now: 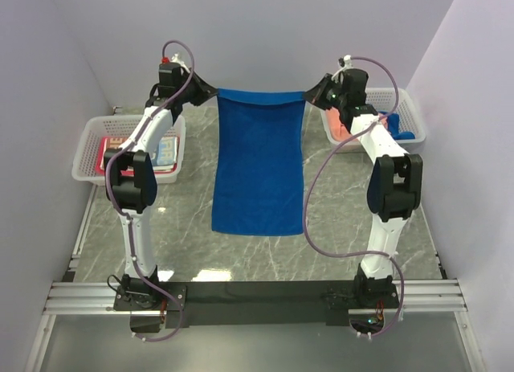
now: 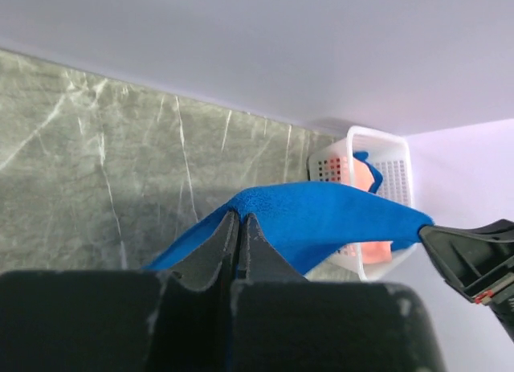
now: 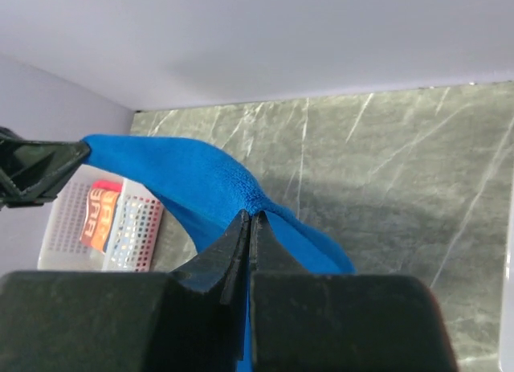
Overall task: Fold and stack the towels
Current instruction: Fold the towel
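A deep blue towel (image 1: 259, 159) is stretched between my two grippers at the back of the table. Its top edge is held taut in the air and its lower end rests on the marble surface. My left gripper (image 1: 210, 91) is shut on the towel's top left corner, and the left wrist view shows the cloth (image 2: 337, 215) pinched at the fingertips of that gripper (image 2: 242, 217). My right gripper (image 1: 312, 93) is shut on the top right corner. In the right wrist view the towel (image 3: 185, 175) bunches where that gripper (image 3: 250, 217) grips it.
A white mesh basket (image 1: 88, 151) at the left holds a red printed package and another printed item (image 1: 165, 151). Another white basket (image 1: 411, 107) at the back right holds a salmon towel (image 1: 341, 132) and a blue one (image 1: 404, 133). Walls close in behind and on both sides.
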Controlling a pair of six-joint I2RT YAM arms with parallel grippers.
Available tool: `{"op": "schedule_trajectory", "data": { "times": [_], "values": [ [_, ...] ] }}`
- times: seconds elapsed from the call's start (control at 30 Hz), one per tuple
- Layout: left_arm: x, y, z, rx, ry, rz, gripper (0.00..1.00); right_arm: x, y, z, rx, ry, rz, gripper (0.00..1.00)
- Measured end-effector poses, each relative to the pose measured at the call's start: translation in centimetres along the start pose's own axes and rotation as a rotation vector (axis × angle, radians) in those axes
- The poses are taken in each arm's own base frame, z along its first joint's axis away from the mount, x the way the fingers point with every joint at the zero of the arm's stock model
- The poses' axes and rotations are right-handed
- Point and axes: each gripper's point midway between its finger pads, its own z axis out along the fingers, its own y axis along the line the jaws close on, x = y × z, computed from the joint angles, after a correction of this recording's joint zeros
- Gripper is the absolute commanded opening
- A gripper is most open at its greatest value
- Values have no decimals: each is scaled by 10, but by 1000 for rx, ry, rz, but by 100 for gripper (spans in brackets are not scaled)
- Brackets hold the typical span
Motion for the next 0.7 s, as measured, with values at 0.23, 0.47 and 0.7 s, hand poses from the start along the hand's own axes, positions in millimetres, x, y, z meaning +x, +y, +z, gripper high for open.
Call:
{"op": "schedule_trajectory", "data": {
  "times": [0.23,0.47,0.7],
  "values": [
    [46,31,-7,-40,137,-62,1,61,-18,-27,46,118,86,0],
    [102,60,-50,-159,287,-145,1,107,-20,-73,97,208,153,0],
    [130,53,-112,-190,332,-161,1,138,-9,-128,111,239,174,0]
  ]
}}
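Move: The far corners of the blue towel are already pinched in my closed, raised hands. They are bound for its near edge on the table, whose middle is some 37 cm back, 11 cm right and 23 cm below my left hand. From my right hand it is about 34 cm back, 11 cm left and as far down. The stack basket lies roughly 21 cm left of my left hand and 13 cm back; the supply basket lies about 16 cm right of my right hand and 2 cm back. I swing both hands back together towards the towel's near edge, about 16 cm. Through the first half they also sink some 8 cm, and after that they travel nearly level. My wrists tip the fingers down about 20 degrees while both grips keep hold of the corners, the held edge still stretched between them. ##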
